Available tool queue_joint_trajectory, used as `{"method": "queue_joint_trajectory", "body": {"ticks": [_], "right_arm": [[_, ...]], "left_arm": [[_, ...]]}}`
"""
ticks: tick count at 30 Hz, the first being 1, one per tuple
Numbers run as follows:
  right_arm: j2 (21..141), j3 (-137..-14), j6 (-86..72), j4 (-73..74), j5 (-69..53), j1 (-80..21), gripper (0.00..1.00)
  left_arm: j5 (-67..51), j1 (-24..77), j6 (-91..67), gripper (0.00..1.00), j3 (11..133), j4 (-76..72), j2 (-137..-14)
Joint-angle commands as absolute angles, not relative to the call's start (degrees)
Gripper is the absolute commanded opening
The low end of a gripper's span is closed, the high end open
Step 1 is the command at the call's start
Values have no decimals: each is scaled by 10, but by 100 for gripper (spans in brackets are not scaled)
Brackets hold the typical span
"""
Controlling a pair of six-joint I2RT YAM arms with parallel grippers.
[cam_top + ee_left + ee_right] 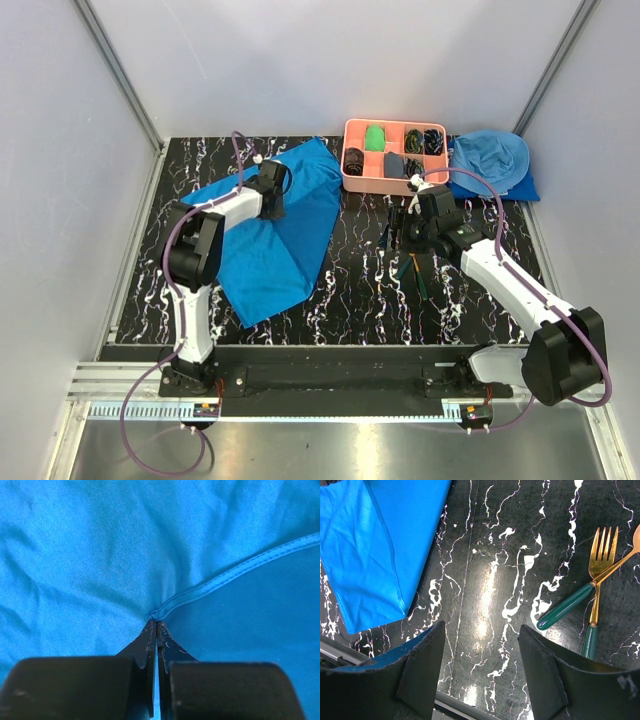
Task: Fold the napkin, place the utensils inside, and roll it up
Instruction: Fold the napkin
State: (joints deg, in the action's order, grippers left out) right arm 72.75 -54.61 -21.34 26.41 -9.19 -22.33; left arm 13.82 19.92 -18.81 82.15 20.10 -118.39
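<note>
The royal-blue napkin (280,240) lies spread and partly doubled over on the left half of the table. My left gripper (272,197) is down on its upper part. In the left wrist view that gripper (156,623) is shut on the napkin (100,555), pinching its stitched hem (225,576), and the cloth puckers at the tips. My right gripper (482,630) hovers open over bare tabletop, nothing between its fingers. The fork (601,555) and spoon (565,611) lie crossed just to its right, gold heads and green handles. From above they show by the right gripper (405,228) as utensils (420,275).
A pink compartment tray (356,183) with small items stands at the back centre. A sky-blue heap of cloth (490,160) lies at the back right. The black marbled table (350,300) ends at grey walls left, right and behind.
</note>
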Motion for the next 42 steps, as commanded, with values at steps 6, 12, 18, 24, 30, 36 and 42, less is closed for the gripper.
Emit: {"method": "queue_joint_trajectory", "body": {"ticks": [6,12,18,24,30,36,42], "right_arm": [[724,-548,-214,260,-108,-220,70],[723,-551,-214,259,-112,-220,70],[709,-547,-214,263,-109,-220,70],[700,-542,-214,267,-105,-220,70],[701,-546,-213,268,-106,-220,70],[699,-547,-213,270,-105,-220,70],[698,-544,-213,271,-105,-220,70]], "left_arm": [[152,205,-184,0,793,219,-1081],[164,204,-173,0,787,221,-1072],[195,196,-155,0,812,241,-1069],[194,159,-138,0,832,256,-1049],[172,115,-118,0,849,272,-1045],[150,67,-102,0,866,292,-1053],[123,28,-83,0,888,300,-1067]]}}
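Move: The napkin's folded-over flap is already pinched by its corner in the shut left fingers, down close to the table. The napkin's left corner, where the flap is headed, lies about 22 cm to the left of them and 4 cm farther out. The fold crease runs some 15 cm to their right, level with them; the napkin's near corner is 29 cm back and 3 cm left. From the right hand, the left corner lies roughly 46 cm left, 19 cm ahead and 13 cm below. Keep the left gripper shut on the flap's corner and first lift it about 5 cm, easing back slightly. Then sweep it some 13 cm to the left over the napkin towards its left corner, rising a little more and turning the hand gently counter-clockwise. ##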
